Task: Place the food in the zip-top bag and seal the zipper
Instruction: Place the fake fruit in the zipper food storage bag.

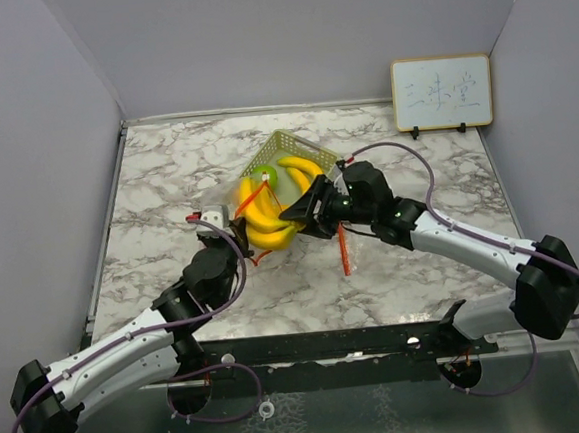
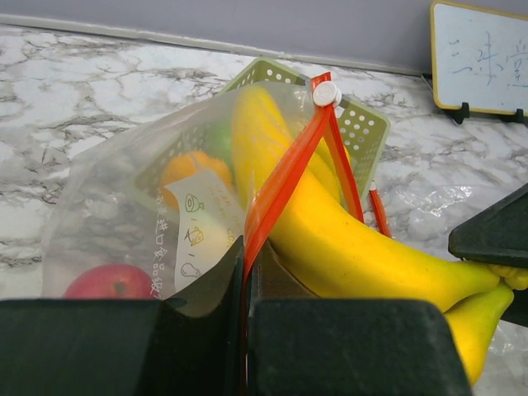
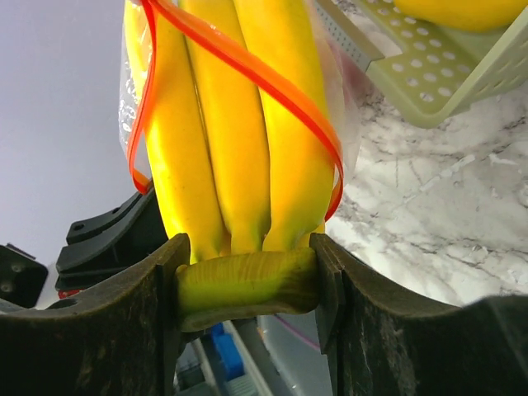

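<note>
The clear zip-top bag point(image 2: 124, 214) stands open in front of the basket, its red zipper band point(image 2: 280, 181) ending in a white slider point(image 2: 327, 93). My left gripper point(image 2: 246, 280) is shut on that red band at the bag's mouth. Inside the bag lie a red apple point(image 2: 107, 282) and an orange fruit point(image 2: 191, 169). My right gripper point(image 3: 247, 289) is shut on the green stem of a yellow banana bunch point(image 3: 239, 148). The bananas poke through the loop of the zipper band point(image 3: 264, 78) into the bag. From above, the bunch point(image 1: 265, 228) sits between both grippers.
The pale green mesh basket point(image 1: 310, 155) stands just behind the bag with two bananas in it. A green lime point(image 1: 264, 174) shows beside it. A red strip point(image 1: 344, 247) lies on the marble below the right gripper. A small whiteboard point(image 1: 441, 92) stands at the back right.
</note>
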Robot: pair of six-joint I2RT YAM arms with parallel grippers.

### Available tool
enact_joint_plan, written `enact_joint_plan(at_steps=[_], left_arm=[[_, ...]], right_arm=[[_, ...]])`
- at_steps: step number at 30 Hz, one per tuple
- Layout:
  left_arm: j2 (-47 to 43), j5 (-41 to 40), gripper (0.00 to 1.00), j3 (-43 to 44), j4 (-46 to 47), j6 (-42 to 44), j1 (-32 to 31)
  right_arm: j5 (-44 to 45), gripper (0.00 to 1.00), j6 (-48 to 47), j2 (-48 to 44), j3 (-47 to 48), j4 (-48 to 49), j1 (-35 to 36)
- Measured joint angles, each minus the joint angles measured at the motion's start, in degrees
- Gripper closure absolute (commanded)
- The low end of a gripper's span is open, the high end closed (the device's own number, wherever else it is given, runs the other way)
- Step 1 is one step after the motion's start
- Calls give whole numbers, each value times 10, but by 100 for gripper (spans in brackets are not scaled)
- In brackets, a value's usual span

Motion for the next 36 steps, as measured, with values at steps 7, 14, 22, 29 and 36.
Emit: enact_joint_plan(at_steps=[7, 14, 22, 29, 36], left_arm=[[31, -6, 100, 9, -9, 1, 8], [40, -30, 100, 16, -9, -4, 14], [68, -31, 100, 22, -28, -25, 17], [106, -32, 100, 92, -111, -34, 24], [74, -38, 100, 137, -152, -51, 26]], right_arm=[[108, 80, -40, 3, 33, -43, 47], [240, 78, -101, 26, 110, -101, 110], [338, 76, -152, 62, 144, -109, 142], [407, 50, -216, 96, 209, -119, 159], [421, 55, -285, 101, 256, -87, 165]])
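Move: The right hand grips the banana bunch by its stem end. The bag mouth it feeds is about 9 cm to its left, nearly level in height and 1 cm farther out. The basket is some 15 cm ahead and 15 cm lower, with the green fruit 7 cm left of the basket's middle. From the left hand, the mouth lies roughly 4 cm ahead and 4 cm right; the bagged apple is about 6 cm ahead, 10 cm left and 12 cm below. The banana tips bear on the inside of the bag as the right hand, still clamped on the stem end, first eases left and forward, then lifts: about 7 cm up and 5 cm each forward and left overall. It turns some 45 degrees, fingers swinging from left towards forward and the tips tilting up. The left hand keeps its pinch on the mouth's edge, edging forward, dipping and rising again by about 2 cm. ##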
